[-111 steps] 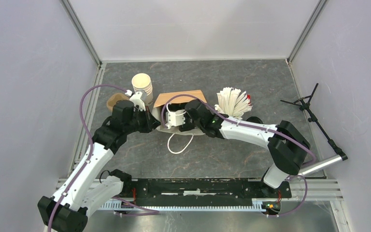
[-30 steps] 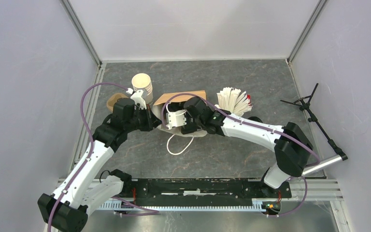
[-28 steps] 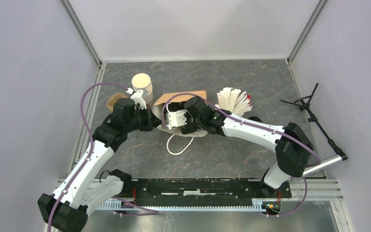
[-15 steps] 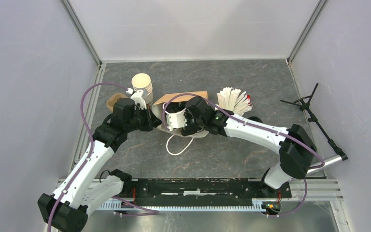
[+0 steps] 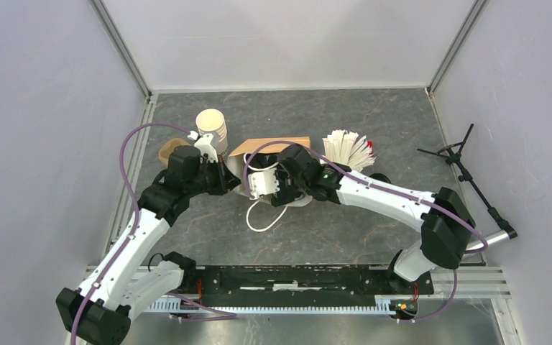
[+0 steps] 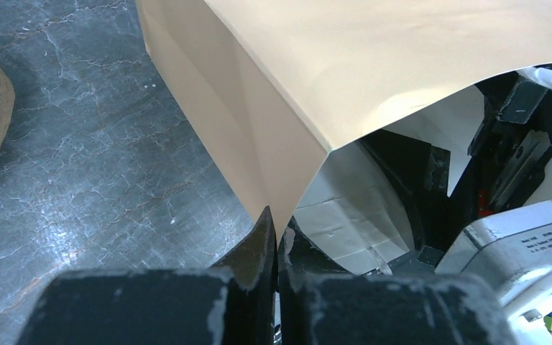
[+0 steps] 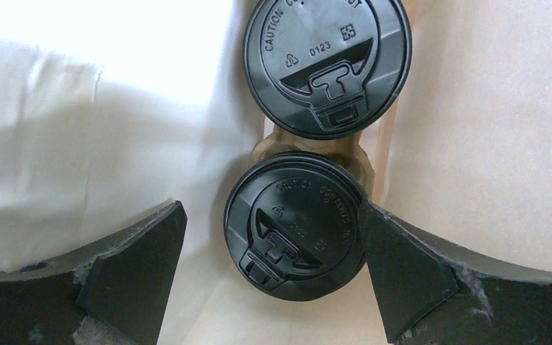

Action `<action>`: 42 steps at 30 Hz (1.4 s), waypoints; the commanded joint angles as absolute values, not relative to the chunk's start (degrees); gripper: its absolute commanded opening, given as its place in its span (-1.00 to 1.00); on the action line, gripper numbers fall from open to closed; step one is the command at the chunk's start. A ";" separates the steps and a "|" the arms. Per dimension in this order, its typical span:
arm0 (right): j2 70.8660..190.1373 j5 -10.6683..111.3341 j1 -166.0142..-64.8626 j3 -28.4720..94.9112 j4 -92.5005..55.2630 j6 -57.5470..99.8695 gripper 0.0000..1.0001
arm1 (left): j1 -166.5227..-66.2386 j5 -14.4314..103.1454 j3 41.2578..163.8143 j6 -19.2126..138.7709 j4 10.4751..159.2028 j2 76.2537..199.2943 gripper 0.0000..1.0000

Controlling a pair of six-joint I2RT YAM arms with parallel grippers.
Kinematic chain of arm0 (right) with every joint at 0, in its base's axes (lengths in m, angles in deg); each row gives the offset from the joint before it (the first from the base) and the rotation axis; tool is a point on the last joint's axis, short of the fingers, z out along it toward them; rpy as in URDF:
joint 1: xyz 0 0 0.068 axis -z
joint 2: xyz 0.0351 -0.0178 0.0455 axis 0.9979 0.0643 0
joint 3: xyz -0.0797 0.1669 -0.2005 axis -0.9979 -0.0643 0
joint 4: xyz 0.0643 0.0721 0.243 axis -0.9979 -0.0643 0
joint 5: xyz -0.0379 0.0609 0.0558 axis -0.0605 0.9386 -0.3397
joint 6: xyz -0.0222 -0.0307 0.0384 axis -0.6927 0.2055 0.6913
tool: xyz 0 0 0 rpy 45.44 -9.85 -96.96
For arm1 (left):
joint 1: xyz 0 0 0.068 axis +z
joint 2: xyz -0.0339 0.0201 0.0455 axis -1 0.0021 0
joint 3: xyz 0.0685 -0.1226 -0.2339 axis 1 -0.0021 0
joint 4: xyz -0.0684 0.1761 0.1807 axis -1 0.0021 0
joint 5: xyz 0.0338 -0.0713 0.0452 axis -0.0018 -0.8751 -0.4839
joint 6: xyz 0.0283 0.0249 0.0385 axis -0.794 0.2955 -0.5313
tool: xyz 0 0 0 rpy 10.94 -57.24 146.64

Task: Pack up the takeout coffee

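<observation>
A brown paper bag [image 5: 273, 146] stands upright with its mouth facing up. My left gripper [image 6: 277, 223] is shut on the bag's [image 6: 374, 65] mouth edge and holds it open. My right gripper [image 7: 271, 215] is open at the bag's mouth [image 5: 255, 183]. Inside stand the two takeout coffee cups, of which mostly the black lids show: the far lid [image 7: 327, 65] and the near lid [image 7: 295, 223]. The near lid sits between my right fingers. The right finger [image 7: 402, 266] is against its rim, and the left finger [image 7: 136, 266] is apart from it.
A stack of lidless cream cups [image 5: 212, 126] and a brown object [image 5: 171, 151] stand left of the bag. A cup of white sticks [image 5: 346, 152] stands to its right. The bag's white handle loop [image 5: 266, 215] hangs out from its near edge. A black stand [image 5: 467, 180] is at the right wall.
My right gripper has drawn back slightly toward the near side at the bag's mouth, still open. The left gripper keeps its hold on the bag's edge.
</observation>
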State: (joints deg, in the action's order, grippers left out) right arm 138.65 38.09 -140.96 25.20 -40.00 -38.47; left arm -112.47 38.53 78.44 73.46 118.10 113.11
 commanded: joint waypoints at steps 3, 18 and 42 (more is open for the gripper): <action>135.45 39.92 -141.25 27.37 -39.40 -38.74 0.94 | -112.54 37.47 81.06 74.83 116.09 112.68 -0.91; 135.47 44.03 -141.22 29.44 -41.83 -37.83 0.65 | -112.53 37.26 81.45 75.18 116.12 112.47 -0.91; 135.74 48.28 -141.17 38.46 -50.22 -30.05 0.41 | -112.56 36.09 84.98 81.06 117.39 115.46 -0.93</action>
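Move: The right-hand coffee cup's lid lies about 3 cm ahead of the right hand and 4 cm below it, straight out left-right, inside the tilted paper bag. The second cup's lid is about 8 cm to the left of that lid, at much the same reach and depth. The bag corner is roughly 11 cm left of the right hand, 3 cm back and 4 cm higher. From the left hand, the right-hand lid is some 6 cm ahead, 11 cm right and 9 cm below. The two lidded cups are left behind in the bag as the right hand backs off them, easing back a little at first, then rising about 5 cm and drifting some 2 cm left and back, tipping slightly while its wide fingers narrow by about a quarter. The left fingers keep their pinch on the bag corner and lift it about 1.5 cm. ##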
